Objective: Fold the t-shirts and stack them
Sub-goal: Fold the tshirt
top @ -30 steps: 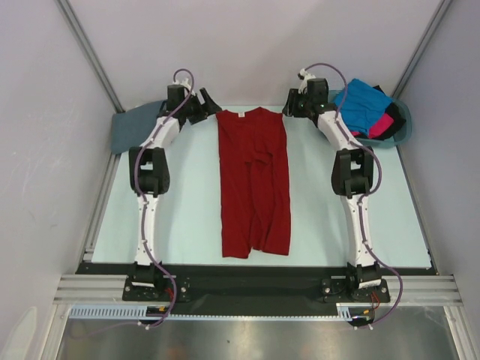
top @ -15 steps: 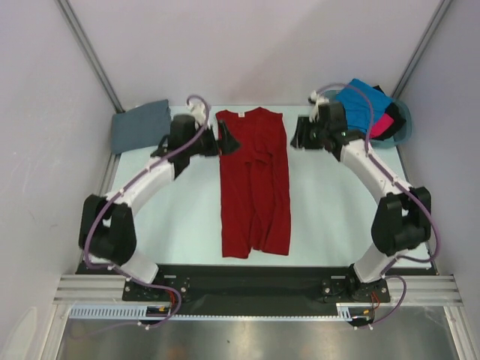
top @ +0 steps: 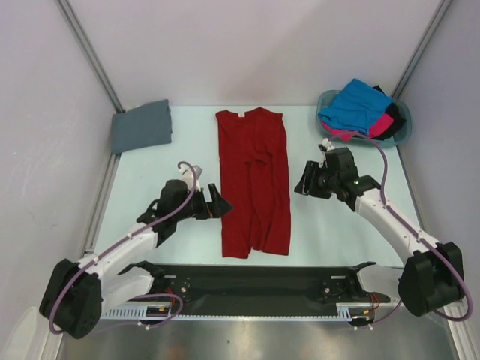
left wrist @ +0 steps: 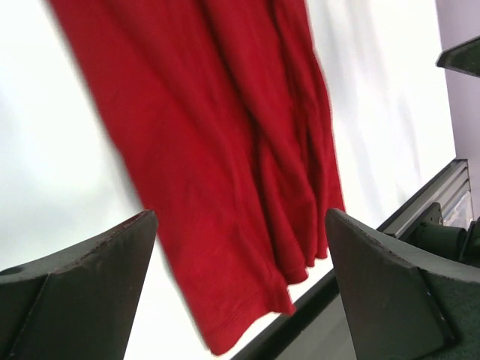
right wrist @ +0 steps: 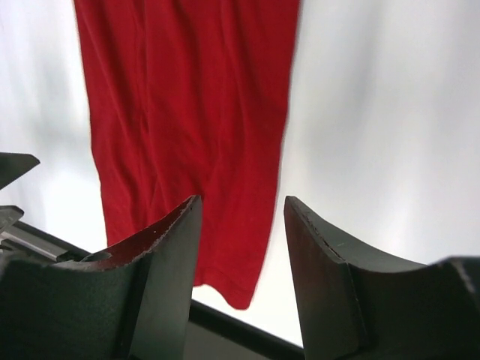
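Note:
A deep red t-shirt [top: 253, 180] lies flat down the middle of the table, collar at the far end, sleeves folded in, hem near the front edge. My left gripper [top: 221, 204] hovers open beside the shirt's lower left edge. My right gripper [top: 301, 184] hangs open just right of the shirt's middle. The left wrist view shows the red t-shirt [left wrist: 217, 150] and its hem between wide-apart fingers [left wrist: 90, 277]. In the right wrist view the red t-shirt [right wrist: 187, 112] lies below and ahead of the parted fingers [right wrist: 330, 270]. Neither gripper holds anything.
A folded slate grey t-shirt [top: 141, 126] lies at the far left corner. At the far right, a teal basket [top: 405, 120] holds blue [top: 352, 105], pink [top: 382, 124] and black [top: 391, 133] shirts. A black rail [top: 255, 274] runs along the table's front edge.
Both arms have drawn back from the shirt's collar end toward the near half of the table, along its sides. The left gripper opened fully; the right widened a little.

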You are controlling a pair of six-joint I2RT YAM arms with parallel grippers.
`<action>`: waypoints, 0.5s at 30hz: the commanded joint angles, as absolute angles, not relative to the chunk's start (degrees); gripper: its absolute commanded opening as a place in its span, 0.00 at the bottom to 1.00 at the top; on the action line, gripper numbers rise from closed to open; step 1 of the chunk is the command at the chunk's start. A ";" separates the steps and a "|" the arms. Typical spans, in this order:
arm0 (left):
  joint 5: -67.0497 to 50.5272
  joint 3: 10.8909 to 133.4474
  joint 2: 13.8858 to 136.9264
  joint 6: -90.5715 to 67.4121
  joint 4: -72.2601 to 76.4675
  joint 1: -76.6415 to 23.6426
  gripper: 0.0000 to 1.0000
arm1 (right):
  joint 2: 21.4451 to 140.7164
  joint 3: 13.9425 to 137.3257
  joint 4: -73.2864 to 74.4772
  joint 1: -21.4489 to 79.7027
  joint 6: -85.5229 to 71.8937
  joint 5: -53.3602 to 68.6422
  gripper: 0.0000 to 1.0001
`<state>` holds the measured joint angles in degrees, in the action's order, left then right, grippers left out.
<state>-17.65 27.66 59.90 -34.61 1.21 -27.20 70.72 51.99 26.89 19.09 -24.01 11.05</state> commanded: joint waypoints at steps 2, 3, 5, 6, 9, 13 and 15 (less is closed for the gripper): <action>-15.21 22.07 54.85 -38.93 2.98 -27.16 1.00 | 67.16 45.10 24.18 20.04 -28.91 11.25 0.54; -15.29 21.02 54.15 -39.46 3.42 -27.16 1.00 | 66.80 44.22 24.00 20.56 -29.53 10.38 0.54; -14.50 19.60 52.39 -40.34 2.46 -27.16 1.00 | 66.45 42.37 22.86 20.65 -30.05 10.72 0.54; -14.68 18.99 51.69 -40.86 2.55 -27.16 1.00 | 66.27 41.15 22.68 20.65 -30.23 10.98 0.54; -14.06 16.79 49.92 -42.27 2.02 -27.16 1.00 | 66.88 39.90 22.23 20.74 -30.32 11.25 0.54; -16.43 13.37 50.36 -45.61 3.51 -27.16 1.00 | 67.32 37.54 22.16 21.53 -31.37 12.48 0.52; -17.66 10.83 50.19 -47.98 4.39 -27.51 1.00 | 66.89 36.22 21.89 22.06 -33.03 13.44 0.51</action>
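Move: Back near the robot, the red t-shirt's bottom hem is the next place to grip. Its left corner is some 12 cm behind the left hand, about level sideways and 10 cm below; its right corner is roughly 17 cm behind the right hand, 5 cm to that hand's left and 13 cm below. The table's near edge runs about 3 cm nearer the robot than both corners. Sinking and drawing back together, both open hands close in on the hem corners from above, easing off as they go. The left drops about 5 cm, comes back 4 and slips 2 to the left, swinging slightly counter-clockwise; the right goes down some 6.5 cm and back 5. Each wrist tips its fingers roughly 10 degrees further down, touching nothing. ##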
